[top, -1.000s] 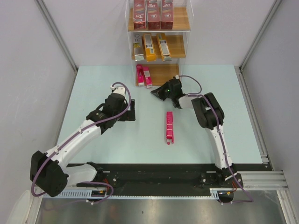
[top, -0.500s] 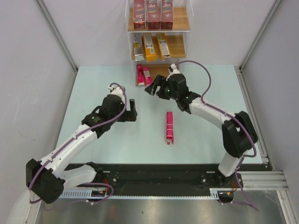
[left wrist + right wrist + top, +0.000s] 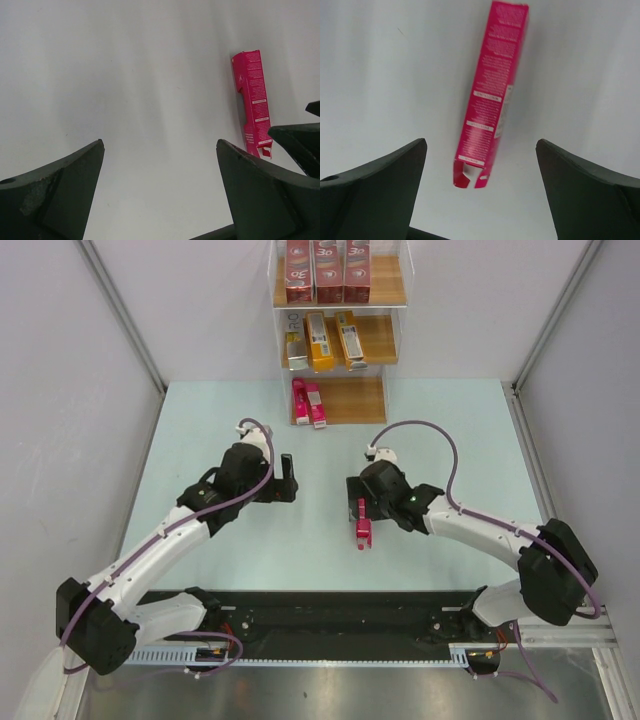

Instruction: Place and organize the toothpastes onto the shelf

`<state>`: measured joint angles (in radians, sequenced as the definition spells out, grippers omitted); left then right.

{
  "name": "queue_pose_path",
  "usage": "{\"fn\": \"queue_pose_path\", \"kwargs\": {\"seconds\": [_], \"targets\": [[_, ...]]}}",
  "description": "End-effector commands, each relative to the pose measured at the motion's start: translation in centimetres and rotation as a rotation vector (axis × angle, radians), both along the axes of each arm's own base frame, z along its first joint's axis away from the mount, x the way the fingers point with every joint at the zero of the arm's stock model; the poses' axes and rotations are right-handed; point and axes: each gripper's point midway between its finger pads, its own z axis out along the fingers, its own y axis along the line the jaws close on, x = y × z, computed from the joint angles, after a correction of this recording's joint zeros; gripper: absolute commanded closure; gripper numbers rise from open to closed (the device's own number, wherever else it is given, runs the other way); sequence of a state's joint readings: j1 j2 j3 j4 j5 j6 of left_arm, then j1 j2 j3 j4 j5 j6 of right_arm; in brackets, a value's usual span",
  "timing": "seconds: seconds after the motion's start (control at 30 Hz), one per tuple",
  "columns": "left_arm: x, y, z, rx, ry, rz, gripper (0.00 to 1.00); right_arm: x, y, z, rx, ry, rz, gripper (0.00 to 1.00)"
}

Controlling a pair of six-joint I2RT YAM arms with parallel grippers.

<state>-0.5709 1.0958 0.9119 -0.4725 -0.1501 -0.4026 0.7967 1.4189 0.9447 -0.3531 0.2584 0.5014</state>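
One slim pink toothpaste carton [image 3: 363, 530] lies lengthwise on the pale table, its near flap torn open. My right gripper [image 3: 362, 502] hovers over its far end, open; in the right wrist view the carton [image 3: 491, 95] lies between the spread fingers of the right gripper [image 3: 481, 145], untouched. My left gripper [image 3: 288, 478] is open and empty over bare table to the left. Its wrist view shows the left gripper [image 3: 160, 145] with that carton [image 3: 252, 97] off to the right. The shelf [image 3: 358, 400] holds three dark red cartons [image 3: 328, 270], orange-yellow ones [image 3: 320, 340] and two pink ones [image 3: 308, 403].
Grey walls and metal rails close in the table [image 3: 200, 420] on the left, right and back. The shelf stands against the back wall at centre. A black rail with the arm bases runs along the near edge.
My right gripper has swung back from the shelf's bottom tier to above the loose pink carton and has gone from shut to open. The left arm has barely moved.
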Motion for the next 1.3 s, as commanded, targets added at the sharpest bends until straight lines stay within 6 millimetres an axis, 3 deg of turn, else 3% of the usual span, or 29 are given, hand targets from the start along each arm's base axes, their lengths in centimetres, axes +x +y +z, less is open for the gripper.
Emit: {"fn": "queue_pose_path", "kwargs": {"seconds": [0.0, 0.13, 0.3, 0.5, 0.57, 0.6, 0.7, 0.83, 0.93, 1.03, 1.2, 1.27], "targets": [[0.8, -1.2, 1.8, -0.047, -0.041, -0.009, 0.00, -1.0, -0.8, -0.2, 0.004, -0.002, -0.026, 0.04], [0.7, -1.3, 1.9, -0.048, -0.042, -0.012, 0.00, -0.8, 0.0, -1.3, 0.012, 0.018, -0.012, 0.05], [0.7, -1.0, 1.8, -0.037, -0.042, -0.004, 0.00, -1.0, 1.0, -4.3, -0.011, 0.080, 0.003, 0.09], [0.7, -1.1, 2.0, -0.038, -0.043, -0.005, 0.00, -1.5, 0.6, -7.6, -0.091, 0.133, -0.011, 0.32], [0.7, -1.0, 2.0, -0.037, -0.044, -0.002, 0.00, -1.6, 0.3, -8.1, -0.110, 0.139, -0.012, 0.33], [0.7, -1.0, 2.1, -0.038, -0.045, -0.002, 0.00, -1.6, 0.3, -8.1, -0.112, 0.139, -0.013, 0.48], [0.7, -1.0, 2.0, -0.039, -0.045, -0.001, 0.00, -1.5, 0.5, -7.9, -0.108, 0.130, -0.007, 0.60], [0.7, -1.2, 2.1, -0.053, -0.046, -0.007, 0.00, -1.3, 0.7, -6.8, -0.092, 0.102, 0.010, 0.64], [0.6, -2.1, 2.7, -0.098, -0.051, -0.030, 0.00, -1.1, 1.0, -4.9, -0.069, 0.054, 0.040, 0.65], [0.4, -3.8, 3.6, -0.173, -0.052, -0.088, 0.00, -1.4, 1.9, -1.8, -0.025, -0.024, 0.091, 0.65], [-0.5, -7.2, 5.4, -0.340, -0.030, -0.210, 0.00, -2.8, 3.9, 5.0, 0.093, -0.193, 0.186, 0.66], [-0.5, -8.3, 6.4, -0.397, -0.041, -0.246, 0.00, -3.4, 4.4, 6.6, 0.121, -0.240, 0.192, 0.66]]}}
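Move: The last pink toothpaste box lies lengthwise under the right hand, its middle about 3 cm ahead, level with it sideways, and 8 cm below. The bottom shelf's middle is about 35 cm ahead and 6 cm left, 8 cm lower; the nearer of its two pink boxes is 35 cm ahead, 13 cm left and 7 cm lower. From the left hand, the last toothpaste lies some 22 cm right, 3 cm back and 15 cm below. The right fingers pinch the toothpaste across its sides near its near end, after sinking about 8 cm onto it and easing 2 cm back while closing to under half open. They then lift it some 9 cm, drifting left and slightly back, with the hand tipping up and turning counter-clockwise. Late on, the wide-open left hand starts right towards it, about 4 cm, rising and rolling slightly. ##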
